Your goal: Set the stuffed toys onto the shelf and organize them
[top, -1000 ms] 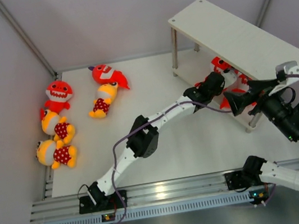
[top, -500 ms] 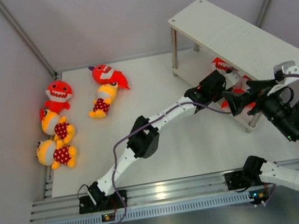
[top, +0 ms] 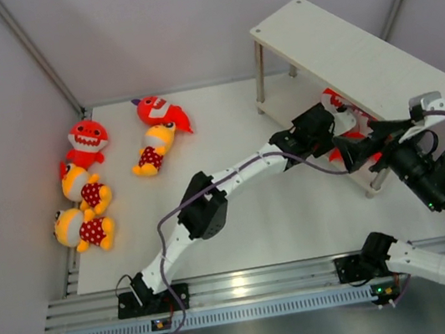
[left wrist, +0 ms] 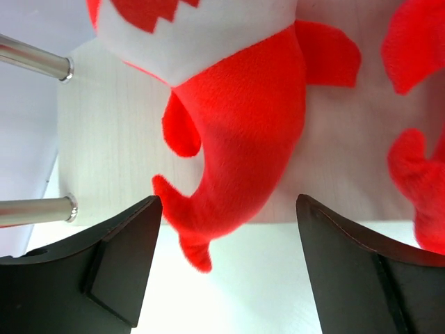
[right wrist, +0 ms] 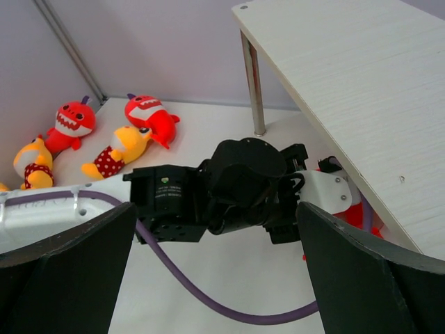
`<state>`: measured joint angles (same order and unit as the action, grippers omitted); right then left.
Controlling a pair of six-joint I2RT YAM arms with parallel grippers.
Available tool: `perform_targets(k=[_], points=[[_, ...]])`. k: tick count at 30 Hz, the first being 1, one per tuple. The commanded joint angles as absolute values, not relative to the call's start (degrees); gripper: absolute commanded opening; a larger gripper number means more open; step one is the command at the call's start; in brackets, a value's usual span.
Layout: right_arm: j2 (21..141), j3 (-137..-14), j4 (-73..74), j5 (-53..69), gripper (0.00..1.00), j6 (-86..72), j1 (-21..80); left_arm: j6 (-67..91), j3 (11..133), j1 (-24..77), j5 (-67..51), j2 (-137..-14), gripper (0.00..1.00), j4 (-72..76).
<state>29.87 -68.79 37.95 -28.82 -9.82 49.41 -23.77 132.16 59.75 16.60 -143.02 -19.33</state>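
The pale two-tier shelf stands at the back right. A red shark lies on its lower board, tail over the near edge, and it shows in the top view as the shark under the top board. My left gripper is open, its fingers on either side of the tail without touching it. My right gripper hovers open just to the right of the left wrist and higher up, holding nothing. More red plush lies to the shark's right. At the far left lie two sharks and three yellow figures.
Thin metal shelf legs stand close to the left gripper. The left arm's purple cable loops under the right gripper. Grey walls close in the table on the left and back; a metal rail runs along the near edge.
My left gripper has opened and let go of the red shark, which now rests on the shelf's lower board. The right arm has barely moved.
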Motion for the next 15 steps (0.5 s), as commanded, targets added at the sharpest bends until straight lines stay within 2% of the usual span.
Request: perform_targets(k=[1, 9, 15], points=[[29.4, -71.1, 39.6, -29.9, 0.99, -11.0, 49.8, -26.0, 130.3, 61.2, 17.4, -134.5, 0.84, -20.0], [29.0, -71.3, 40.1, -29.6, 0.99, -11.6, 49.8, -25.8, 127.3, 62.1, 18.1, -127.2, 0.85, -25.2], [28.7, -71.3, 40.3, -29.4, 1.00, -11.7, 49.8, -25.3, 115.0, 62.4, 17.8, -115.9, 0.85, -32.8]])
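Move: The red shark by the purple-finned end of the table group, the likeliest next pick, lies about 18 cm ahead of the left hand, 43 cm left and 9 cm below; the yellow toy beside it is some 6 cm ahead and 48 cm left. The shark just released on the lower shelf lies about 5 cm ahead, 5 cm right and 5 below, the other shelved shark 3 cm back and 11 cm right. From the idle right hand the table shark is about 40 cm ahead, 43 cm left and far below. With its fingers already wide open around the tail end of the shelved shark, the left hand backs out from the lower shelf, rising about 8 cm while drawing back some 5 cm towards its base. It also swings left, mostly late in the move and by nearly as much as it draws back, the wrist hardly turning and the fingers staying open and empty. ##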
